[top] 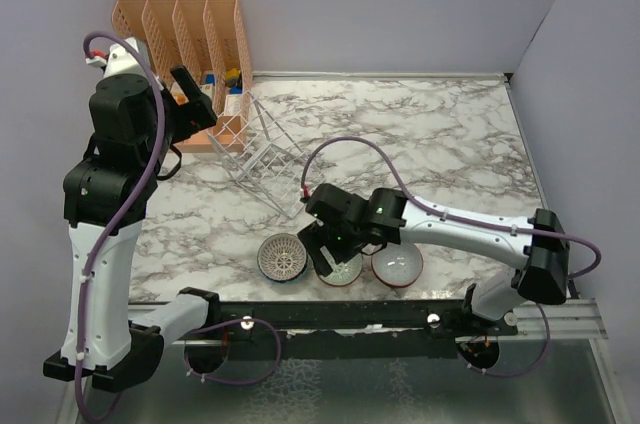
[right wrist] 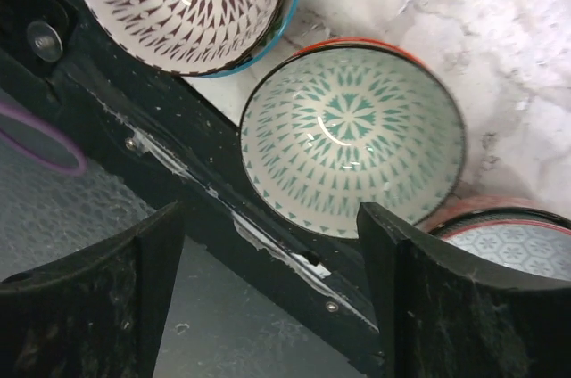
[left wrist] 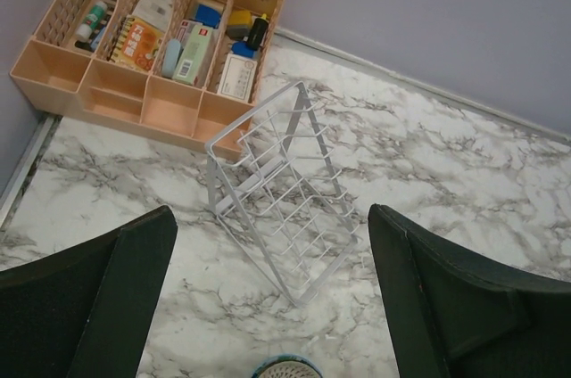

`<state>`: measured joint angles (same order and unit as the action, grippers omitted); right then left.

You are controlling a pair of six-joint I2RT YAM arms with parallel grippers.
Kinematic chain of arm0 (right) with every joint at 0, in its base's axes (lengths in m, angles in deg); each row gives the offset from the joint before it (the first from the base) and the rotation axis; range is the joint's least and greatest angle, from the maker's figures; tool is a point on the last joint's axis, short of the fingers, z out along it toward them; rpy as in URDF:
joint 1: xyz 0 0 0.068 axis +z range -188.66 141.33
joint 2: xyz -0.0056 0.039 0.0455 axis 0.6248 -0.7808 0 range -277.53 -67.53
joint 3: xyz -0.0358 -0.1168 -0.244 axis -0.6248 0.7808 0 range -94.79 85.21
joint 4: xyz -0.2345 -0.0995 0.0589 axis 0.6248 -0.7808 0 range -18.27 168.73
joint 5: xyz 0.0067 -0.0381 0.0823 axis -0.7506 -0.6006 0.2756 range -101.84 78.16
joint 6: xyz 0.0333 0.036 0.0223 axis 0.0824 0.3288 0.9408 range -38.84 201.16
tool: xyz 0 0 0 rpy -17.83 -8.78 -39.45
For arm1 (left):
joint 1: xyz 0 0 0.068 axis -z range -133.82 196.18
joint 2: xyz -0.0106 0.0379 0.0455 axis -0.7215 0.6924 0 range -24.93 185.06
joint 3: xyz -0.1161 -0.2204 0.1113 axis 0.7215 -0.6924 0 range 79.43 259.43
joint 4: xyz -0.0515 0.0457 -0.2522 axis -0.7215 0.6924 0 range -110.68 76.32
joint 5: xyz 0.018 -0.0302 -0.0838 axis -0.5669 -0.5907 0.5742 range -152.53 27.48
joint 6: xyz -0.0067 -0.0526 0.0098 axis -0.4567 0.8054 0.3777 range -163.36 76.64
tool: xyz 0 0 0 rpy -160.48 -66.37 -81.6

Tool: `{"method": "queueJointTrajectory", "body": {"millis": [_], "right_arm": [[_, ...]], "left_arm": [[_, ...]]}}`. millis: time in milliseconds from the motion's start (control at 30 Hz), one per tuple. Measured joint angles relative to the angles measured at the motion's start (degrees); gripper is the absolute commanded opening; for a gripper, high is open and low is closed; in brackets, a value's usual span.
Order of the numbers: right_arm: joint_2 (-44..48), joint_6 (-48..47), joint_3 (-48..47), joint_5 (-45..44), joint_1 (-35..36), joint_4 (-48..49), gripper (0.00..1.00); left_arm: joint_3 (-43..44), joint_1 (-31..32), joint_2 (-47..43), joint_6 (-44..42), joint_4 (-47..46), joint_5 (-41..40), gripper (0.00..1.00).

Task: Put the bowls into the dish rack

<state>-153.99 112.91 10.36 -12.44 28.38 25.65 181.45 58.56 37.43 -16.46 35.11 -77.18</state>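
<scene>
Three bowls sit in a row at the table's near edge: a white bowl with dark lattice (top: 282, 257) (right wrist: 183, 4), a green-patterned bowl (top: 343, 271) (right wrist: 352, 137), and a red-rimmed bowl (top: 398, 265) (right wrist: 508, 240). My right gripper (top: 328, 252) (right wrist: 268, 307) hangs open over the near rim of the green-patterned bowl, with one finger outside it and the other over its inside. The wire dish rack (top: 262, 154) (left wrist: 285, 191) lies tilted on the marble, farther back. My left gripper (top: 195, 94) (left wrist: 272, 307) is raised high at the left, open and empty, looking down on the rack.
An orange slotted organizer (top: 185, 34) (left wrist: 152, 48) with small items stands against the back wall, touching the rack's far corner. The black rail (right wrist: 223, 217) of the arm bases runs right beside the bowls. Walls close in on the left, back and right.
</scene>
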Motion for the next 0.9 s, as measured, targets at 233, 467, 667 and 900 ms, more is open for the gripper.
{"method": "queueJointTrajectory", "body": {"millis": [233,467,667,900], "right_arm": [[-5.81,1.53,-0.04,0.87,3.02,0.87,0.70],[-10.08,2.34,-0.04,1.60,3.02,4.63,0.61],[-13.86,3.06,-0.04,1.70,3.02,6.40,0.48],[-15.54,4.09,-0.04,1.73,3.02,7.28,0.29]], "left_arm": [[-2.64,0.00,-1.66,0.37,2.40,-1.33,0.91],[-2.89,0.00,-2.89,0.61,4.04,-1.51,0.91],[-2.36,0.00,-3.13,0.28,5.90,-1.60,0.91],[-2.27,0.00,-3.13,-0.98,6.51,-1.95,0.91]]}}
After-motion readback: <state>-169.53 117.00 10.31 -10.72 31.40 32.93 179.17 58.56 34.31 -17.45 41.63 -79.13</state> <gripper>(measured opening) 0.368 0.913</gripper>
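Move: Right under the right hand is the green-patterned bowl, its middle about 1 cm ahead, 1 cm to the right and some 10 cm below. At bowl height, the brown-patterned bowl is roughly 11 cm to the hand's left and 2 cm ahead, the red-rimmed bowl 14 cm to its right and 1 cm ahead. The dish rack stands about 23 cm ahead and 14 cm left. From the left hand, the green-patterned bowl is some 16 cm back, 25 cm right and 40 cm below. Sinking about 8 cm while shifting some 4 cm left, the right hand comes down from over the green-patterned bowl onto its left rim, on the side of the brown-patterned bowl. Its fingers close from wide to about a third open, one on each side of the rim, not yet shut. The empty left hand eases back and down a few centimetres, tipping slightly downward. ##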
